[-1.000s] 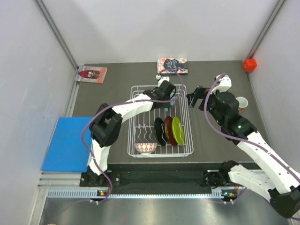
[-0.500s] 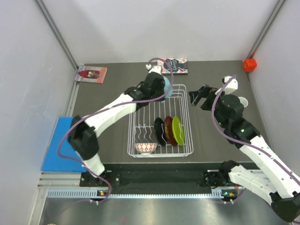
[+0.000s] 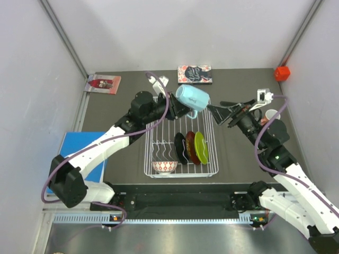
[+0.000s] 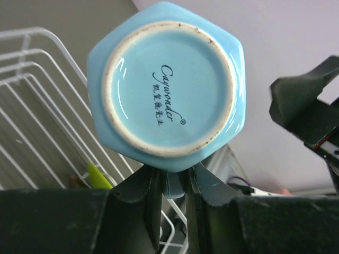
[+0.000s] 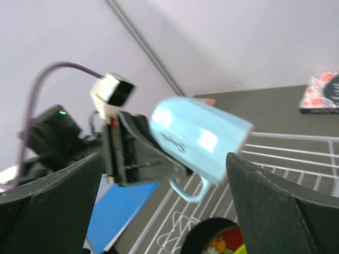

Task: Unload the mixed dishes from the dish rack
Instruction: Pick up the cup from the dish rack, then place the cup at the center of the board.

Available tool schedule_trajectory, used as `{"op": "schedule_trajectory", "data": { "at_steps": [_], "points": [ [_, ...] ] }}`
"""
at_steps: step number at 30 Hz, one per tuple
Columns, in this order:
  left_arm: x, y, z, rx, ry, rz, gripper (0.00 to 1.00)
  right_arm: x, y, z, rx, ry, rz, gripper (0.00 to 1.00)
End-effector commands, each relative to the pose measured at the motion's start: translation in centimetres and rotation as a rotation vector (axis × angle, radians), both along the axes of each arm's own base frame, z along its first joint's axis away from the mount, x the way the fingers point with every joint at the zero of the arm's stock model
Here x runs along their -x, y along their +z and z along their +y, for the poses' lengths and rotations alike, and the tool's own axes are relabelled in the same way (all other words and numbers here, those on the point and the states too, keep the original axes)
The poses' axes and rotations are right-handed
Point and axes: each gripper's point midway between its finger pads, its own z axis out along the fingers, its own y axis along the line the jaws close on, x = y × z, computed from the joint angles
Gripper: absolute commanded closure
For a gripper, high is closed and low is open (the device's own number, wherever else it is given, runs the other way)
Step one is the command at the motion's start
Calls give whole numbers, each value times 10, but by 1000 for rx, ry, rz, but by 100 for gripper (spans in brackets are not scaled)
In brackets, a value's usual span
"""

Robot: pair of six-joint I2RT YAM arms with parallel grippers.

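Note:
My left gripper [image 3: 175, 103] is shut on the handle of the light-blue mug [image 3: 192, 99] and holds it tilted in the air over the far end of the white dish rack [image 3: 146, 143]. The left wrist view shows the mug's base [image 4: 167, 90] above my left gripper [image 4: 172, 185]. My right gripper [image 3: 220, 114] is open and faces the mug [image 5: 201, 140] from the right without touching it. In the rack stand a black plate [image 3: 180, 148], a red floral plate [image 3: 189, 147] and a lime-green plate [image 3: 200, 147], with a patterned bowl [image 3: 164, 166] at the near end. A salmon-pink mug [image 3: 273, 115] stands on the table behind the right arm.
Two books lie at the back, one in the middle [image 3: 195, 74] and one at the left [image 3: 104, 83]. A blue flat board [image 3: 77, 161] lies at the left edge. A red cube [image 3: 282, 73] sits in the far right corner. Grey walls close in both sides.
My left arm has lifted the light-blue mug out of the rack's far end and tipped it toward the right. My right gripper has turned to face it.

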Motion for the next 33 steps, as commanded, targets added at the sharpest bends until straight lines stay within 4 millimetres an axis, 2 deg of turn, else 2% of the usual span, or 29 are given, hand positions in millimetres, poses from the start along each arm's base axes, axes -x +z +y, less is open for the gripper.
{"op": "schedule_trajectory", "data": {
  "at_steps": [1,6,10,20,25,27,28,29,31,32,33],
  "points": [
    [43,88,-5,329,-227,-192,100,19,42,13,-102,123,-117,2],
    [50,90,-3,385,-257,-183,100,20,43,18,-112,148,-115,2],
    [57,99,0,425,-276,-205,100,21,39,15,-107,140,-108,2],
    [62,98,-3,467,-322,-179,100,14,29,24,-107,164,-89,3],
    [66,92,-6,468,-357,-156,100,4,27,39,-107,206,-85,14],
    [66,91,-7,474,-365,-146,100,3,35,43,-116,225,-106,23],
    [66,88,-8,473,-369,-139,100,0,32,45,-112,228,-99,29],
    [65,87,-7,472,-367,-135,100,-1,36,46,-115,230,-108,42],
    [65,84,-8,466,-366,-131,100,-1,38,46,-116,231,-115,55],
    [65,83,-8,462,-366,-128,100,-1,39,46,-113,226,-119,69],
    [64,82,-8,457,-361,-126,100,0,41,42,-110,209,-126,76]
  ]
}}
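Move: The blue cup, already in the left gripper by its handle, has its middle about 5 cm above the left hand, 2 cm ahead and 2 cm right. From the open right gripper it lies some 7 cm ahead and 8 cm left, about level. The right fingertips are roughly 10 cm right of the left hand, 5 cm nearer the base and 5 cm higher. The upright plates stand about 29 cm below the right hand, 7 cm left. Draw the left gripper back about 5 cm and up 4 cm after a tiny dip, keeping the handle pinched and swinging the cup clockwise by some 20 degrees with its left side dipping, so that the mouth turns to the right gripper. Take the right gripper left about 5 cm, first rising slightly, pausing, then sinking again, turning a little counter-clockwise; late on, close its fingers most of the way across the rim's lower side by the handle, one inside the mouth. ##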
